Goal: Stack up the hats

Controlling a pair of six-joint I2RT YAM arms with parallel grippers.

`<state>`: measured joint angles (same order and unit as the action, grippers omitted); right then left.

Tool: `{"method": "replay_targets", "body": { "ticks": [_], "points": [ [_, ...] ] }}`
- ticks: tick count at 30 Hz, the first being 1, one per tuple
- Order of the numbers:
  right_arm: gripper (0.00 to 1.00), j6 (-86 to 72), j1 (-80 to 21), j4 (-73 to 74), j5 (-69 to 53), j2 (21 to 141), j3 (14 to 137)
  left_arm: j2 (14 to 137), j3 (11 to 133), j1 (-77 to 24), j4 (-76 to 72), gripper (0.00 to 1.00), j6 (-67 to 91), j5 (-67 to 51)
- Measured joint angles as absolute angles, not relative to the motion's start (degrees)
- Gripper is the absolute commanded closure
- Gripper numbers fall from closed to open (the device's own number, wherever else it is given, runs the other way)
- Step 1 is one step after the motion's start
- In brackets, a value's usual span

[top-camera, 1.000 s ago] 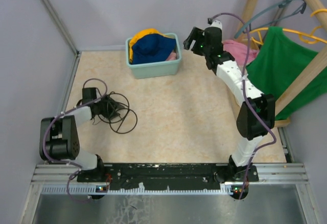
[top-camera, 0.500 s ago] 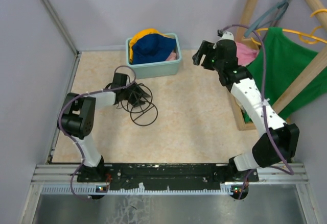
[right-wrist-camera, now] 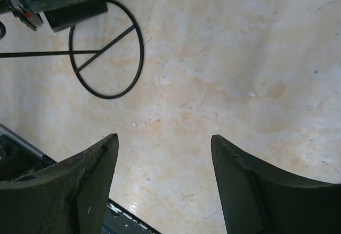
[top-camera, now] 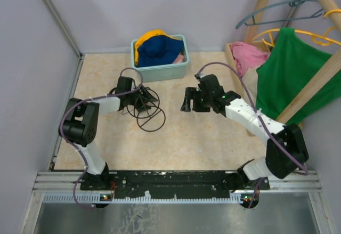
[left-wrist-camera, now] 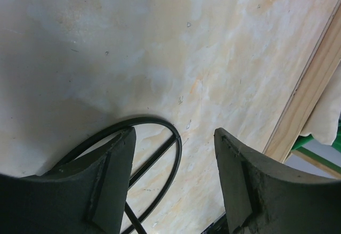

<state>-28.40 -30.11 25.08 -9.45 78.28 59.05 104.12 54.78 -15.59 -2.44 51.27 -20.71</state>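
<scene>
The hats lie piled in a teal bin (top-camera: 160, 70) at the back. A navy blue hat (top-camera: 161, 50) is on top, a yellow-orange hat (top-camera: 145, 38) shows behind it, and a pink edge (top-camera: 181, 58) pokes out at the bin's right. My left gripper (top-camera: 144, 102) (left-wrist-camera: 173, 135) is open, low over the floor, with a black wire ring (left-wrist-camera: 169, 154) under its left finger. My right gripper (top-camera: 187, 99) (right-wrist-camera: 164, 138) is open over bare floor at the centre and holds nothing.
A black wire frame of rings (top-camera: 149, 118) (right-wrist-camera: 106, 47) lies on the floor by the left gripper. At the right stands a wooden rack (top-camera: 314, 85) with a pink cloth (top-camera: 248, 53) and a green shirt (top-camera: 293, 69) on a yellow hanger.
My right arm has swung from the rack at the back right down to the table's centre. The left gripper came in from the left with the wire frame and has opened wider.
</scene>
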Motion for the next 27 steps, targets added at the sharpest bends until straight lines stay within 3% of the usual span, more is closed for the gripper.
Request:
{"method": "replay_targets", "body": {
  "ticks": [13, 14, 19, 21, 27],
  "points": [
    [0.41, -30.8, -41.8, 18.9, -10.4, 99.7, 61.9, 102.2, 52.8, -14.0, -2.7, 0.3, 48.2, -21.4],
    [0.44, -30.9, -42.5, 18.5, -10.2, 101.0, 62.5, 102.1, 52.7, -14.0, -2.8, 0.3, 48.2, -21.5],
    [0.8, -31.6, -44.0, 16.0, -9.1, 103.0, 63.9, 101.7, 51.9, -14.0, -3.4, 0.3, 48.2, -21.5],
    [0.9, -32.2, -44.1, 14.3, -9.1, 103.0, 63.9, 101.3, 51.5, -14.0, -3.6, 0.3, 48.1, -21.6],
    [1.0, -34.0, -44.1, 7.5, -12.4, 103.0, 63.4, 101.2, 51.2, -13.6, -3.9, 0.3, 48.0, -22.0]
  ]
}}
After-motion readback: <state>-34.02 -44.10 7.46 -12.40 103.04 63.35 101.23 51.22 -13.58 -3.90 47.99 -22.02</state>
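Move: The black wire frame's ring lies flat on the table, its middle roughly 19 cm to the right gripper's left, about 1 cm back and 14 cm below. The tub of hats is some 25 cm ahead and 16 cm left of this gripper, the rack's base about 12 cm ahead and 28 cm to its right. From the left gripper, the ring's middle is about 7 cm back, level sideways and 3 cm lower. Bring the open right gripper left and down towards the near rim of the wire ring, about 9 cm left and 11 cm down, easing back slightly. Then shut the fingers fully while carrying on left some 4 cm and rising about 2 cm, so the closed tips end close by the rim. Keep the left gripper open over the frame, easing barely left. ##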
